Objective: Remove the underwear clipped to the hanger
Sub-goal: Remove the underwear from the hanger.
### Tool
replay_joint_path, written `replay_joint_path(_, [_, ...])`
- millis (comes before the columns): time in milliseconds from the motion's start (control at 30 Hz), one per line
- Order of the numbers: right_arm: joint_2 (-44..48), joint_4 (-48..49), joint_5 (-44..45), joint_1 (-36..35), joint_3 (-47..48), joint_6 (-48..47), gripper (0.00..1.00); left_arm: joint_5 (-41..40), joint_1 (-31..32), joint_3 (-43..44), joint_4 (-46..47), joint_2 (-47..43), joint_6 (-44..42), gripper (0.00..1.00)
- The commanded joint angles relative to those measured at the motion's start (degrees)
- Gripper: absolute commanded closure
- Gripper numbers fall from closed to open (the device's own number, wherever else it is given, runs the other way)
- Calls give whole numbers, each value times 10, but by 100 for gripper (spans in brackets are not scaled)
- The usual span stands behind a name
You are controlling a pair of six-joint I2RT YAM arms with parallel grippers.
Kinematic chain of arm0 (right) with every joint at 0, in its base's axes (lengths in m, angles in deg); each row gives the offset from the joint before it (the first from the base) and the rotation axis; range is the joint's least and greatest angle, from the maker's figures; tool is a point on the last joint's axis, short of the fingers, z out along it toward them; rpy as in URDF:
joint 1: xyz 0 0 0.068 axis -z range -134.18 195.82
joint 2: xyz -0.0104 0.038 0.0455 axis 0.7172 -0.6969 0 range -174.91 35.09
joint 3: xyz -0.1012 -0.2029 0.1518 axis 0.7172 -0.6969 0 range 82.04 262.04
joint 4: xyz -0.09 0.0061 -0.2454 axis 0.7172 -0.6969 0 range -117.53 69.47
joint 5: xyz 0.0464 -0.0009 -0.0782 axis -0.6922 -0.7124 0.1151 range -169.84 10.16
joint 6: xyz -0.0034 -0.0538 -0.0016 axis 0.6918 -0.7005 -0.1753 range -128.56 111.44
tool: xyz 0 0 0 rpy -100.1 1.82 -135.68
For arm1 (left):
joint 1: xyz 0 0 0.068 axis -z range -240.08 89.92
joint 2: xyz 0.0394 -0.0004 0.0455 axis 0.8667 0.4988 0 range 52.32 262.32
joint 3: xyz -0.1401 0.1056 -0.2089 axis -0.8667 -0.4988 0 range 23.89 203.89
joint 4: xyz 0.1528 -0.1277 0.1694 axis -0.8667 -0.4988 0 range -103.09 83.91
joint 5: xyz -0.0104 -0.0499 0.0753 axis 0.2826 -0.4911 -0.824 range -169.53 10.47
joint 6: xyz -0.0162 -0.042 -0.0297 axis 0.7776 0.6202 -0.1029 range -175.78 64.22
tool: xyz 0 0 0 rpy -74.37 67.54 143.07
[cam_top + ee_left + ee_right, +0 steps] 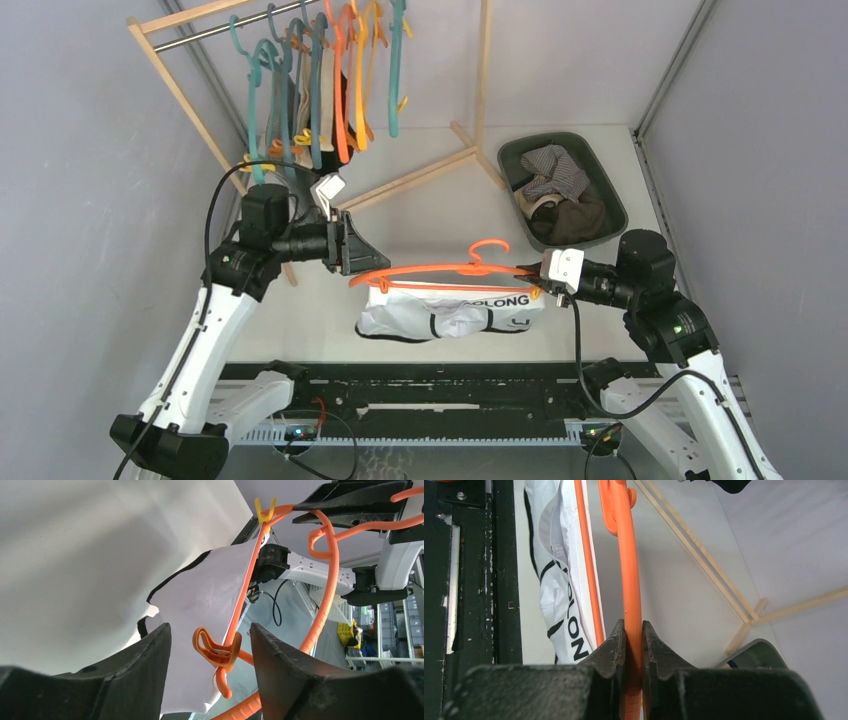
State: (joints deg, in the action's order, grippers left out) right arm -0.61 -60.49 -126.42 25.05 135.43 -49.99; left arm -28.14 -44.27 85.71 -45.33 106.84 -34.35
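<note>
An orange hanger (440,272) hangs level above the table, my right gripper (540,282) shut on its right end; the right wrist view shows the jaws (634,630) pressed on the orange bar (626,555). The white underwear with black trim (450,312) hangs clipped below the bar. My left gripper (362,262) is at the hanger's left end. In the left wrist view its fingers (210,627) stand apart on either side of an orange clip (217,650), with a gap on each side and the white cloth (200,600) behind. A yellow clip (265,507) holds the far end.
A wooden rack with several teal and orange hangers (320,80) stands at the back left, its base beam (420,175) crossing the table. A dark green bin (515,150) of clothes sits at the back right. A black rail (430,385) runs along the near edge.
</note>
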Motion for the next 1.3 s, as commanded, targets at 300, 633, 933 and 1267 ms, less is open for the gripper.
replay_joint_path(300, [2,55,14,-5,22,0,100,32,11,-8,6,7,-9,54])
replay_joint_path(633, [0,86,61,-9,22,1,100,41,11,5,9,20,-3,69])
replay_joint_path(933, [-15,107,79,-21,22,8,100,50,12,7,15,23,3,75])
replay_joint_path(1267, [-15,152,111,-29,18,32,100,57,22,-2,14,21,-3,79])
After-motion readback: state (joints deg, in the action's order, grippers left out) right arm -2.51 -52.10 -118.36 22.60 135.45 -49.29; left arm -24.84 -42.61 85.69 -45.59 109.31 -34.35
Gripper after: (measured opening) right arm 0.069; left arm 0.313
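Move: The orange clip holding the underwear's left corner sits almost between my left fingers, about 2 cm back, 1 cm to their right and 1 cm lower. The underwear's middle hangs roughly 13 cm to the right, 4 cm back and 9 cm down from that hand; the yellow clip is some 28 cm right, 3 cm back and slightly below. From my right hand, gripping the hanger's right shoulder, the orange clip is about 27 cm left and 2 cm back. I shut my left fingers on the orange clip from about two-thirds open to one-third and keep squeezing it, easing the hand only about 1 cm to the right and slightly back. Partway through, my right hand, still gripping the hanger's shoulder, carries it about 3 cm forward and nearly 2 cm up, turning a few degrees clockwise away from the cloth. ##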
